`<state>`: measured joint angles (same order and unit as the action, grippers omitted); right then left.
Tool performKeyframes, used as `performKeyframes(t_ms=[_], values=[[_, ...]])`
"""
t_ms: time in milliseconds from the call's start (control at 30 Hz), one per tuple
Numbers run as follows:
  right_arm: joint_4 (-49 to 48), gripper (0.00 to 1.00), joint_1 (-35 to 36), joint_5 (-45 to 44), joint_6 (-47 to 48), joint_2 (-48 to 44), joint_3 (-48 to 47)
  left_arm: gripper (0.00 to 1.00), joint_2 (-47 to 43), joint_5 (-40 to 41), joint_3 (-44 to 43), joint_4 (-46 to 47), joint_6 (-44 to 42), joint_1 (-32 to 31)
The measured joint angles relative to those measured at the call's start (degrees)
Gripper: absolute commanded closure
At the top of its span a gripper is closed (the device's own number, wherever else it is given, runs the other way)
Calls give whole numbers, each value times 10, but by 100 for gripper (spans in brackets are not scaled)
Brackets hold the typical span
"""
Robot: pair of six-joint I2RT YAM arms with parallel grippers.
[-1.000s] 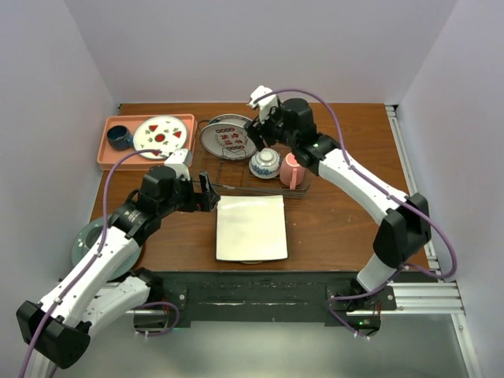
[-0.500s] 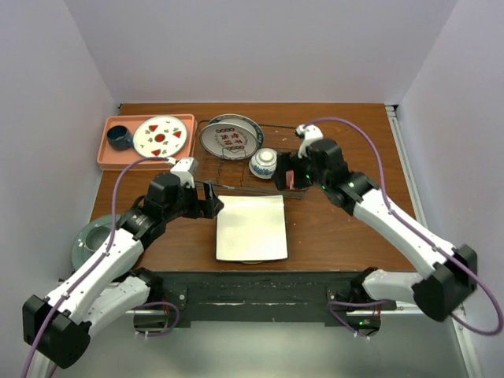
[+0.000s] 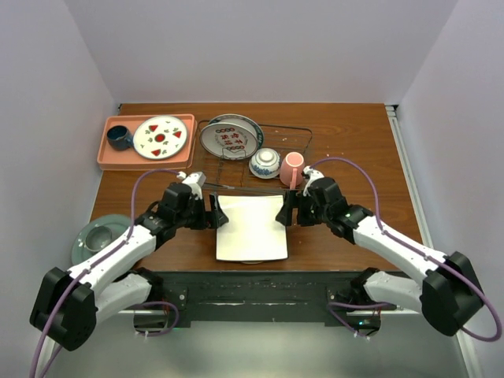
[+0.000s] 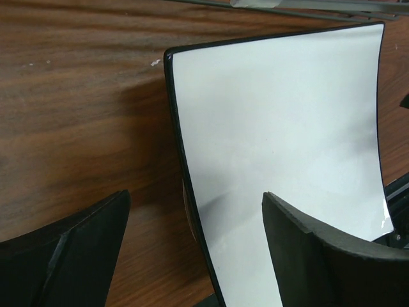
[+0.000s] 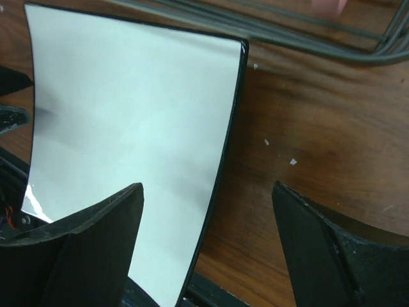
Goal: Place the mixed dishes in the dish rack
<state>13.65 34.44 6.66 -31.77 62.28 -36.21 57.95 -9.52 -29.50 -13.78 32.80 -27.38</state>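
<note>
The white square plate lies flat on the table near the front edge. My left gripper is open and straddles its left edge; the plate also shows in the left wrist view. My right gripper is open and straddles its right edge; the plate also shows in the right wrist view. The dish rack behind holds the lettered-rim plate, the patterned bowl and the pink mug. The pale green plate lies at the front left, partly under my left arm.
A salmon-pink tray at the back left carries a small dark blue cup and a white plate with red marks. The rack's front wire runs just behind the square plate. White walls enclose the table.
My right arm has swung back from the rack down to the square plate's right edge. My left gripper has moved forward and down to the plate's left edge.
</note>
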Motion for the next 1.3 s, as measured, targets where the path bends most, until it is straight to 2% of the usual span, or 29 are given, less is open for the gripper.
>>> performKeyframes(t_ms=[100,333,567,667,700,800,867,900,1000,1200,1300], values=[[-28,22,0,14,-9,32,5,16,9,-10,6,14,7,0],[-103,23,0,37,-35,59,29,34,32,-27,7,33,11,0],[-132,28,0,37,-54,54,61,34,35,-53,6,30,4,0],[-141,33,0,37,-60,41,76,46,24,-55,6,17,-4,0],[-143,38,0,38,-63,36,80,56,19,-59,6,17,-7,0],[-146,49,0,45,-71,24,89,68,14,-66,5,15,-15,0],[-148,55,0,51,-76,18,93,72,14,-68,5,15,-16,0],[-146,61,0,52,-78,16,95,75,14,-71,5,16,-19,0],[-143,69,-4,53,-83,13,101,80,14,-77,5,18,-19,0],[-130,100,-4,53,-101,7,106,84,16,-104,5,37,-19,-7],[-121,100,-5,50,-113,-13,106,84,23,-110,5,41,-19,-10]])
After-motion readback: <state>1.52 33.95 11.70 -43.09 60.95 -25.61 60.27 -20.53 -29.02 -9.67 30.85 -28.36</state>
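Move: The white square plate on the stack is aimed at by both hands from opposite sides. Its middle lies about 10 cm to the left hand's right, 2 cm back and 2 cm below; from the right hand it is about 10 cm left, 2 cm back and 3 cm below. From the right hand, the pink mug in the rack stands roughly 14 cm ahead and 2 cm right, the blue-white bowl some 16 cm ahead and 5 cm left, both at about hand height. Closing in on the white square plate from both sides, the right hand sinks about 3 cm and shifts left onto its right rim, then draws back some 2 cm, tilts its left side up about 10 degrees and shuts its fingers to pinch that rim. The left hand edges about 3 cm right over the left rim and a little back, turning slightly clockwise as its fingers nearly close; its grip can't be made out. ##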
